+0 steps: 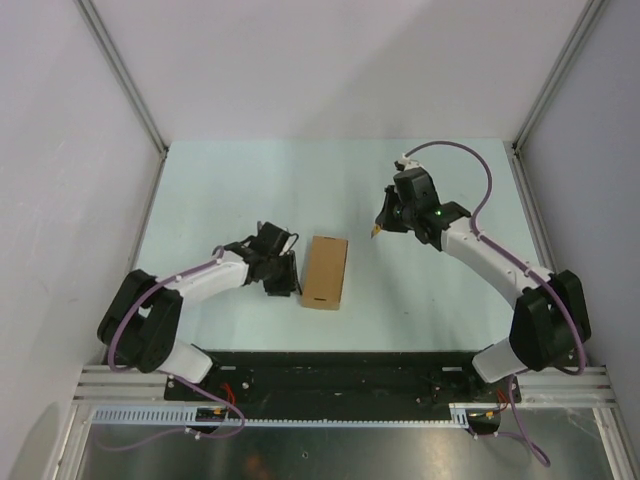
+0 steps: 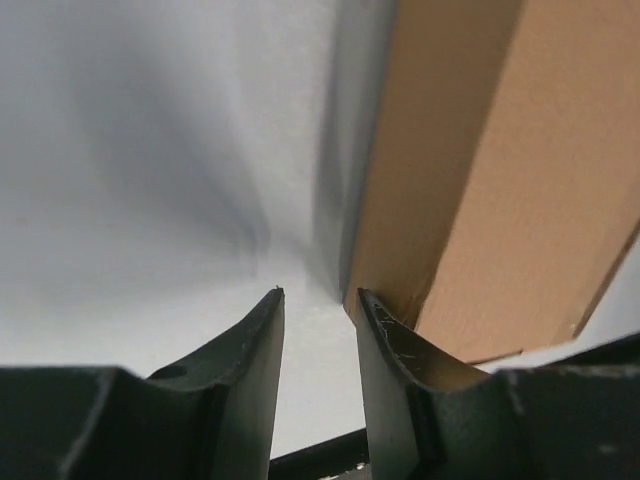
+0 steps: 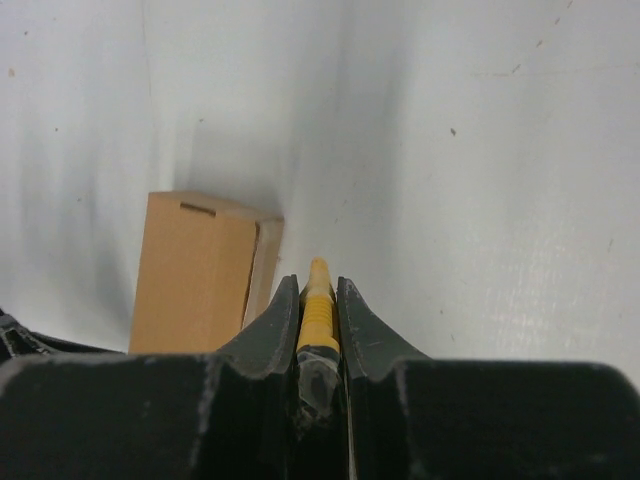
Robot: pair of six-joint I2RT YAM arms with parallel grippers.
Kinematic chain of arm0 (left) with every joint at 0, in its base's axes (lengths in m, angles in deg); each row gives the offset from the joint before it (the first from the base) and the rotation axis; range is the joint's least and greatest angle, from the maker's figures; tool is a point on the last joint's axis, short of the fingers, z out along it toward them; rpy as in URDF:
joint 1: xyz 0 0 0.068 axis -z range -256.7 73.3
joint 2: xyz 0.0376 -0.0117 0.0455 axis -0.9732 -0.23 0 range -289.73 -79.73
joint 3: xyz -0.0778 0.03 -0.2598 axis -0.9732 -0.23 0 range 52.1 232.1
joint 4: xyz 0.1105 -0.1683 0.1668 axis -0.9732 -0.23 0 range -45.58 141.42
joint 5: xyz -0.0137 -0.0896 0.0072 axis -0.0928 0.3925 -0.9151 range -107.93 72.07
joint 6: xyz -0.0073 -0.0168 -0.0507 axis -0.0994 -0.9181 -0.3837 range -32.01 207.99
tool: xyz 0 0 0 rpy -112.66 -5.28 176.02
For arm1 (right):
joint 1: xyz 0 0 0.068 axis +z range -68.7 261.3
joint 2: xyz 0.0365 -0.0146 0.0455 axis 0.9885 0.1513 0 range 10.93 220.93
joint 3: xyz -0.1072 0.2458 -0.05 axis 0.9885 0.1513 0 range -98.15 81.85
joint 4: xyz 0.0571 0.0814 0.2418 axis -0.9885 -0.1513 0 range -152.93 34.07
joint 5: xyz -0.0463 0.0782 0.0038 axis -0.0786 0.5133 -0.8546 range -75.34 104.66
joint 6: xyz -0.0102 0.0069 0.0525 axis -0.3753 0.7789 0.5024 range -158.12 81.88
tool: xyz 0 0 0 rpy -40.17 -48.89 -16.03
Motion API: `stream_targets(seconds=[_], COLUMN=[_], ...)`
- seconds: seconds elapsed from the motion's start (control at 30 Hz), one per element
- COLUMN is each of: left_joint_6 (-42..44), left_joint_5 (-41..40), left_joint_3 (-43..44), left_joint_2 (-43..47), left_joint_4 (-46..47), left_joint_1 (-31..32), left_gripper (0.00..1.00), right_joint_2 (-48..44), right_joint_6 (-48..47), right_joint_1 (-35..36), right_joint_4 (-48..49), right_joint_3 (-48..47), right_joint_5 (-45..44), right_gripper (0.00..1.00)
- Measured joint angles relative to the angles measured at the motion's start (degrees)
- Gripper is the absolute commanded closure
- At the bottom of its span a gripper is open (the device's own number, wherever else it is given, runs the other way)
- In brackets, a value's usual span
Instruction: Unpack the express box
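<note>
The express box (image 1: 325,272) is a plain brown cardboard box lying flat and closed in the middle of the table; it also shows in the left wrist view (image 2: 500,150) and the right wrist view (image 3: 195,270). My left gripper (image 1: 285,282) sits low at the box's left side. It is open (image 2: 320,295), with only bare table between the fingers, and the right finger (image 2: 385,340) is close against the box's side wall. My right gripper (image 1: 379,227) hovers to the right of and beyond the box, shut (image 3: 318,285) on a slim yellow-and-black utility knife (image 3: 318,305) whose tip points toward the table.
Grey walls with metal corner posts (image 1: 125,75) close in the pale table (image 1: 250,190) on three sides. A black base rail (image 1: 340,375) runs along the near edge.
</note>
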Motion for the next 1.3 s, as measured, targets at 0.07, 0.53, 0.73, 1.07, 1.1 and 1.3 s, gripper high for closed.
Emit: stream_targets(seconds=[0.07, 0.53, 0.73, 1.07, 1.1, 1.3], left_joint_6=[-0.7, 1.8, 0.5, 0.5, 0.5, 0.2], left_joint_5=[1.1, 2.1, -8.7, -5.3, -4.2, 1.4], left_joint_3=[-1.2, -3.8, -0.8, 17.8, 18.9, 20.5], left_joint_2=[0.4, 1.8, 6.1, -6.5, -8.5, -16.7], left_joint_4=[2.8, 11.6, 7.0, 7.6, 7.7, 6.9], left_joint_1=[1.7, 6.7, 5.4, 4.1, 3.7, 1.2], left_gripper=[0.61, 0.53, 0.28, 0.15, 0.16, 0.15], right_joint_2=[-1.7, -10.3, -10.9, -7.0, -6.2, -4.0], right_joint_6=[0.2, 0.9, 0.4, -1.1, -1.1, -1.3], right_joint_1=[0.4, 7.3, 12.9, 14.9, 14.9, 14.8], right_joint_4=[-1.4, 0.7, 7.9, 18.4, 19.1, 22.3], right_joint_3=[0.3, 10.4, 12.6, 12.9, 12.9, 13.0], right_joint_5=[0.0, -7.6, -13.6, -15.9, -15.9, -15.9], right_gripper=[1.00, 1.00, 1.00, 1.00, 1.00, 1.00])
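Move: The express box stands upright in line with the arms, its middle about 5 cm ahead and 7 cm right of the left hand, near its height; that hand is low beside the box's near left corner. The yellow knife is some 13 cm ahead, 20 cm right and 11 cm above the left hand. From the right hand, which already holds the knife, the box's middle lies about 9 cm back, 13 cm left and 12 cm below. The left hand's half-open fingers push the box's near end about 5 cm to the right, then lift off, swing some 12 cm forward above the box while opening wide, and sink over its far end. The right hand keeps the knife, draws back about 5 cm, then goes left and a little forward, fingers tilting up some 15 degrees, bringing the blade to the far right corner. ##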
